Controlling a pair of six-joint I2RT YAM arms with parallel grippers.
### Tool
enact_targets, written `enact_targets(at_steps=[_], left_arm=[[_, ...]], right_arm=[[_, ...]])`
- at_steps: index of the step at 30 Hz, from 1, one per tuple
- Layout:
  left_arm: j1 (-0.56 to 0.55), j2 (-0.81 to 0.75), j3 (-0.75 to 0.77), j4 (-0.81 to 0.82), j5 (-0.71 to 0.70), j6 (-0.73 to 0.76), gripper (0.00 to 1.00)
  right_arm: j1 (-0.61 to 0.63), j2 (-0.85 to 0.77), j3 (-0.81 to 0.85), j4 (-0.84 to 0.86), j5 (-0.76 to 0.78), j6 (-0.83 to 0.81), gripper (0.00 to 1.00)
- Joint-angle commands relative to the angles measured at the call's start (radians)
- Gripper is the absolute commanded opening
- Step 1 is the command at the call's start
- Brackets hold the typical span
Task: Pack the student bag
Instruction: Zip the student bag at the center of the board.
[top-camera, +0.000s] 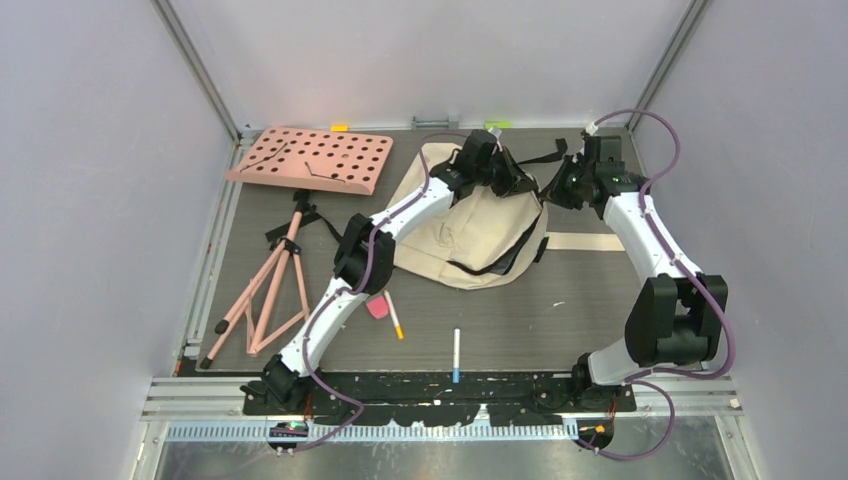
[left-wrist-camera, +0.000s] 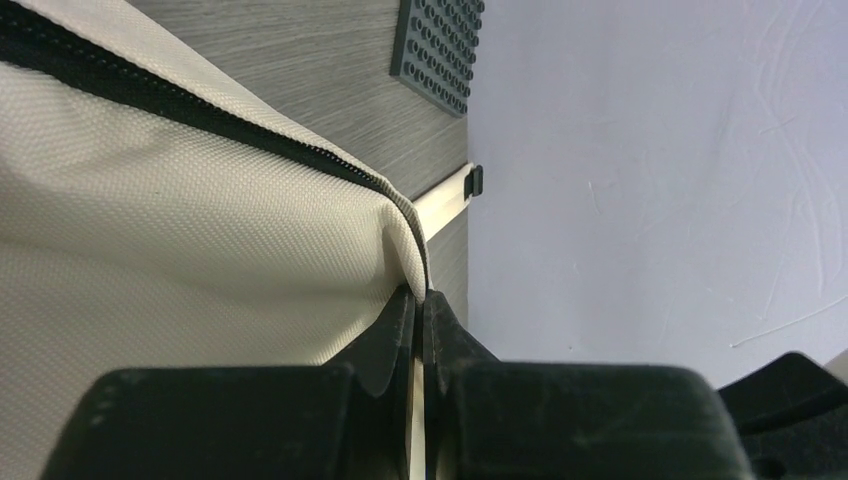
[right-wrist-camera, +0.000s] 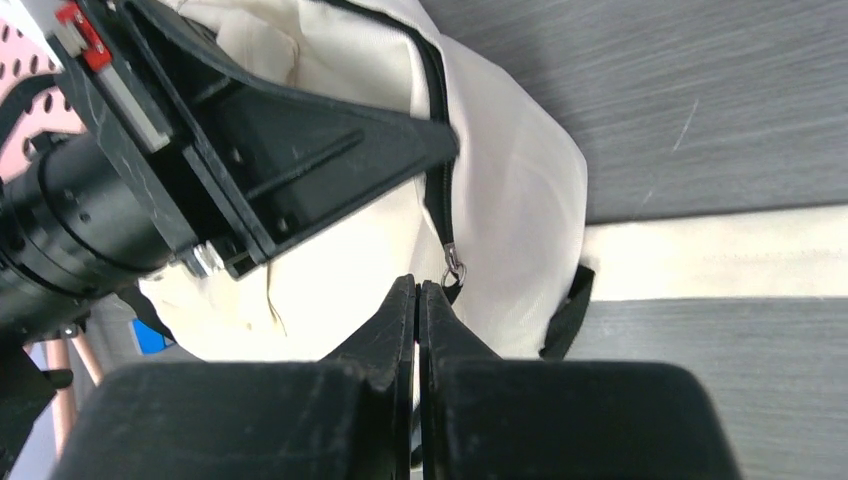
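Observation:
The student bag (top-camera: 470, 235), cream fabric with black straps, lies at the middle back of the table. Both grippers meet at its far right end. My left gripper (top-camera: 517, 181) (left-wrist-camera: 420, 296) is shut on a fold of the cream fabric just beside the black zipper (left-wrist-camera: 200, 110). From the right wrist view, its fingers (right-wrist-camera: 400, 140) pinch the bag's edge above the zipper. My right gripper (top-camera: 553, 190) (right-wrist-camera: 417, 286) is shut at the zipper's end. The metal ring of the zipper pull (right-wrist-camera: 453, 271) sits at its tips, and the black tab runs in between them.
A pink perforated board (top-camera: 310, 158) lies at the back left, with a pink folded tripod (top-camera: 265, 295) in front of it. A pink eraser (top-camera: 377, 306), a pencil (top-camera: 394, 317) and a pen (top-camera: 456, 355) lie near the front. A grey studded plate (left-wrist-camera: 440, 45) sits by the right wall.

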Motion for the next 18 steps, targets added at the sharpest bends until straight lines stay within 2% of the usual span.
enact_targets(at_steps=[1, 7, 18], left_arm=[[-0.004, 0.008, 0.046, 0.114, -0.048, 0.005, 0.00], [0.003, 0.007, 0.043, 0.178, -0.121, 0.012, 0.00], [0.023, 0.033, 0.041, 0.340, -0.307, 0.058, 0.00]], right_arm=[[0.029, -0.124, -0.025, -0.073, 0.056, -0.010, 0.01], [0.061, -0.171, -0.096, -0.142, 0.071, 0.002, 0.01], [0.179, -0.152, -0.137, -0.182, -0.129, -0.096, 0.01]])
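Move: The right hand holds the zip pull, the slider about 2 cm ahead of and below its fingertips. It is bound for the near-left end of the bag's zip, roughly 13 cm back, 18 cm left and 9 cm lower. The bag's black side tab hangs some 10 cm back, level sideways and 12 cm down; the beige strap lies 8 cm back and 9 cm right, 14 cm below. The left hand pinches the closed zip, with the slider about 2 cm back, 1 cm right and slightly lower. Still pinching the zip pull, the right hand draws the slider back along the zip by about 7 cm, swinging left and sinking in the second half towards the near-left end, its wrist turning some 10 degrees counter-clockwise and tipping down a little. The left fingers keep their pinch on the closed zip behind the slider and shift about 3 cm forward, the opposite way. ##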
